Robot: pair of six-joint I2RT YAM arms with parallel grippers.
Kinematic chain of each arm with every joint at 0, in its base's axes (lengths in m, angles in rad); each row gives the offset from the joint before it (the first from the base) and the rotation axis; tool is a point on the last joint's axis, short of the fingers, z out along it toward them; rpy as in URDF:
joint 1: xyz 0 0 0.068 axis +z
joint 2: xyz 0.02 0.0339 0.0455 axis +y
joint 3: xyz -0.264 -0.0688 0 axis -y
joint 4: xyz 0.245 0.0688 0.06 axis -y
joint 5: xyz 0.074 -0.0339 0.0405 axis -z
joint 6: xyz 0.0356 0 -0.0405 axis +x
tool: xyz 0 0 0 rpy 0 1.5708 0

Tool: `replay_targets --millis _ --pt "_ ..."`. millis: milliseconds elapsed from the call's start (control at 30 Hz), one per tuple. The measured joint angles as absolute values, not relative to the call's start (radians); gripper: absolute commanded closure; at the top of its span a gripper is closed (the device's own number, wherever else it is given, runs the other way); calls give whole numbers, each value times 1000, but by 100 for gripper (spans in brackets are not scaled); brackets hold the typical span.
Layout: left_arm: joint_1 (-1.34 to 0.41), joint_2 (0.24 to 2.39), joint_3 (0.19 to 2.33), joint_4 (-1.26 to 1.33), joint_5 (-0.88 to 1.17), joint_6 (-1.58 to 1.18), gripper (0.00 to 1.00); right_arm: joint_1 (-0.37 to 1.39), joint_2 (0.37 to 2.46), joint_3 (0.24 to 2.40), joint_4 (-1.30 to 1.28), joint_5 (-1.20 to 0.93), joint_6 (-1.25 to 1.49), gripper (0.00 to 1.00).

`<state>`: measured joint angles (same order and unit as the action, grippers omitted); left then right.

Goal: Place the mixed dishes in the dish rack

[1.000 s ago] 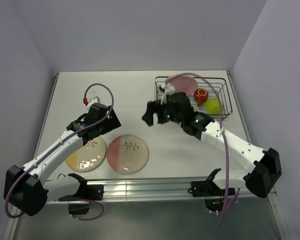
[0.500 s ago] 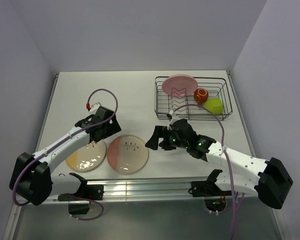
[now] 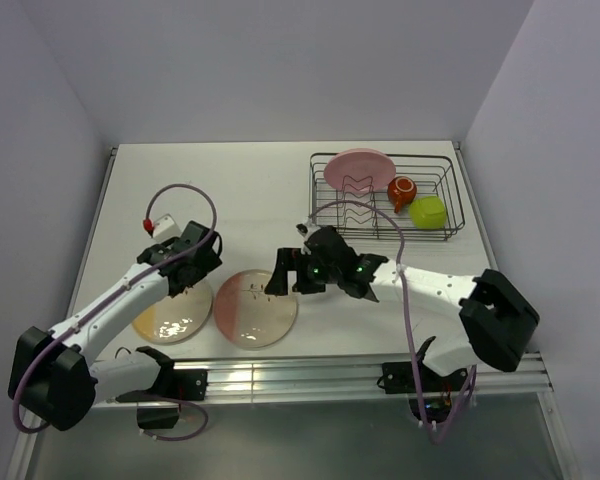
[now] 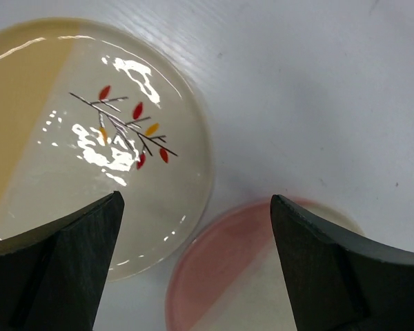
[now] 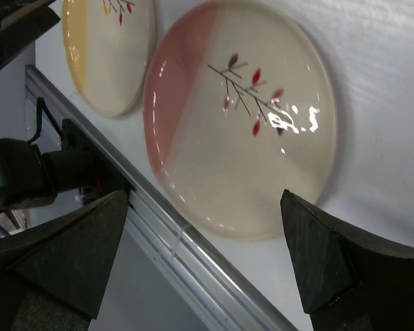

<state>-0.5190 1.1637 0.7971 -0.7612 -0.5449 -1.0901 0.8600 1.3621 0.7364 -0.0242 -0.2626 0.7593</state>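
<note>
The dish rack (image 3: 448,195) stands at the back right and holds a plain pink plate (image 3: 360,167) upright, an orange-red cup (image 3: 401,190) and a lime-green bowl (image 3: 428,212). Two plates lie flat near the front edge: yellow-and-cream (image 3: 168,312) (image 4: 76,138) (image 5: 107,48) and pink-and-cream (image 3: 252,312) (image 4: 234,276) (image 5: 241,117). My left gripper (image 3: 190,265) (image 4: 195,200) hangs open over the gap between their far rims. Over the pink-and-cream plate's right part my right gripper (image 3: 285,277) (image 5: 204,195) is wide open and empty.
An aluminium rail (image 3: 280,375) (image 5: 179,255) runs along the table's near edge, just beyond both flat plates. Walls close the table in at the left, back and right. Purple cables loop over both arms.
My right arm has swung from the rack down and left to the pink-and-cream plate, uncovering the pink plate. The left gripper has shifted a little left, staying over the plates.
</note>
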Motion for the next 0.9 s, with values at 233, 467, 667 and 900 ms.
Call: replay_targets --millis 233,467,667,900 --pt "-443 1135 798 -768 -530 -1045 32 873 1411 796 -37 -192 750 0" --pt "-483 1215 801 -671 -419 -955 27 873 1340 691 -53 -142 764 0" --pt "-522 1327 801 -612 -342 -912 26 873 1291 604 -48 -168 795 0" --pt "-552 1405 785 -543 -274 -876 33 873 1227 554 -27 -182 818 0"
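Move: The pink-and-cream plate has its middle about 13 cm to the right of the left hand, some 7 cm back towards the base and roughly 8 cm below; its near neighbour, the yellow-and-cream plate, lies 8 cm to that hand's left, also 7 cm back. From the right hand the pink-and-cream plate's middle is about 6 cm left, 2 cm back and 9 cm below, with the yellow-and-cream plate 26 cm left, 2 cm back. After drifting 2 cm left, the left hand turns back and swings right and down, ending about 6 cm right and 6 cm lower over the pink-and-cream plate's far-left rim, turning some 20 degrees clockwise and tipping further down as its fingers narrow partway. The empty right hand eases slightly forward-left, then draws right, back and down beside that plate's right rim, fingers still wide open. ##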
